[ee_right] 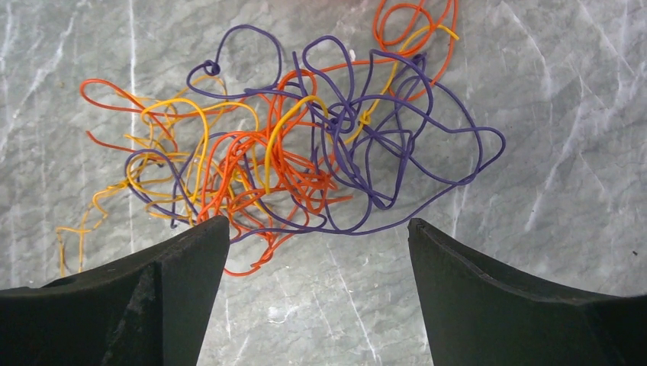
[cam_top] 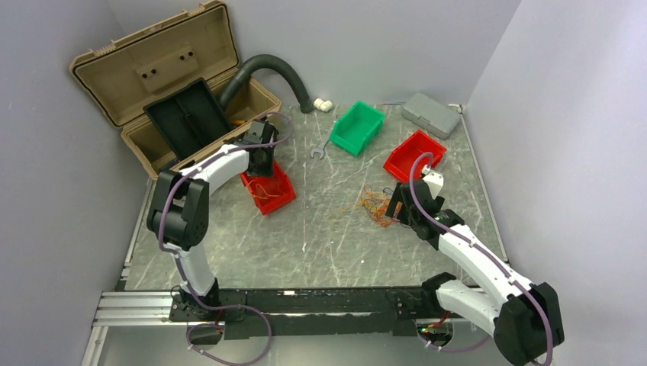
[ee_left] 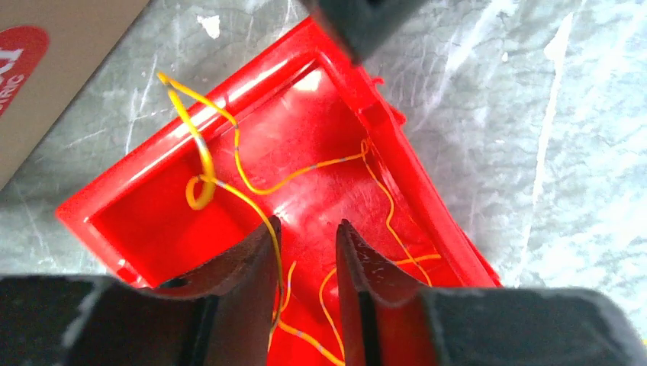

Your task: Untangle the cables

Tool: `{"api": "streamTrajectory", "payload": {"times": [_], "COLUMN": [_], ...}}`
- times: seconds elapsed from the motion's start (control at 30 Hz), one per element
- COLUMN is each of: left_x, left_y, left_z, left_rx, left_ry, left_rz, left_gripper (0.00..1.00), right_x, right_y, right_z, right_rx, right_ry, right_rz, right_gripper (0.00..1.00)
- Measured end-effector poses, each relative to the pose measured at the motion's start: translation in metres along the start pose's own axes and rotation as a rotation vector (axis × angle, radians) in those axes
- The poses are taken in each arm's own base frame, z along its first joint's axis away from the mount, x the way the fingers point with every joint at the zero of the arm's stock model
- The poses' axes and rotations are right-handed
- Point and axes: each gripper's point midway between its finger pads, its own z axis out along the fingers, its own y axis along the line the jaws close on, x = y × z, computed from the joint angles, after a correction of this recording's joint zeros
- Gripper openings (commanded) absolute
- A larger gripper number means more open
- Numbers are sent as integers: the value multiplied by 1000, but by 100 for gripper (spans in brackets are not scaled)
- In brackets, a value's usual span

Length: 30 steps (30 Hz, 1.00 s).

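A loose tangle of orange, yellow and purple cables (ee_right: pixel 305 145) lies on the marbled table, right of centre (cam_top: pixel 374 204). My right gripper (ee_right: pixel 318 223) hovers just on its right side, open wide, with nothing between the fingers. Several thin yellow cables (ee_left: pixel 204 156) lie in a red bin (ee_left: pixel 152 221) by the toolbox (cam_top: pixel 268 191). My left gripper (ee_left: pixel 308 223) hangs over that bin (cam_top: pixel 259 156), its jaws a little apart. One yellow strand runs along the inner face of its left finger (ee_left: pixel 252 259) and is not pinched.
An open tan toolbox (cam_top: pixel 164 84) with a dark corrugated hose (cam_top: pixel 267 69) stands at the back left. A green bin (cam_top: pixel 356 127), a second red bin (cam_top: pixel 412 156), a grey case (cam_top: pixel 431 114), a small wrench (cam_top: pixel 317 155) and a white fitting (cam_top: pixel 323 104) sit at the back.
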Motion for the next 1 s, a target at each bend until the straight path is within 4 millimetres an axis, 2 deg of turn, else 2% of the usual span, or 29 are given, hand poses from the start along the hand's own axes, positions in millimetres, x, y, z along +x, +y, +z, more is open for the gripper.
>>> {"api": "streamTrajectory", "payload": {"times": [0.1,0.27,0.37,0.53,0.63,0.8,0.93,1.0], "left_x": [-2,-10,-12,-18,-23,-31,-22,-17], "left_y": [2,4,6,8,8,9,7,6], "left_z": [-15,-41,-55,-76,-95,-131,-152,-164], "left_rx": [7,18,24,41,60,109,170,205], "left_ry": [-5,-38,-52,-85,-122,-206,-262,-293], "left_rz": [2,2,4,5,4,-5,-11,-13], "left_gripper": [48,55,64,80,98,99,99,99], "right_x": [2,-1,-2,10,18,35,52,56], "right_y": [-2,-7,-16,-25,-18,-3,17,33], "right_z": [3,9,17,31,38,47,46,42], "right_rx": [15,50,85,116,89,20,-71,-135], "right_ry": [18,37,55,122,162,240,297,310], "right_rz": [-3,-10,-8,-19,-33,-38,-41,-37], "right_gripper": [90,91,90,90,89,87,86,86]}}
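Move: My right hand hangs open over the near right side of the cable tangle: its middle is about 5 cm ahead, 5 cm left and 8 cm below. Beyond it the right red bin stands some 17 cm ahead and 2 cm right of this hand. From my left hand the tangle is about 30 cm right and 7 cm back; the left red bin with the yellow cable sits right under it, centre 2 cm back, 4 cm lower, the toolbox 16 cm left and 12 cm ahead. I lift my left hand clear of the left red bin, about 15 cm up and then back some 7 cm, spreading its fingers fully and leaving the yellow cable behind. My right hand, still wide open, sinks about 6 cm, drifting slightly right before sweeping some 7 cm left, tipping down about 15 degrees, so its fingertips end among the strands. ##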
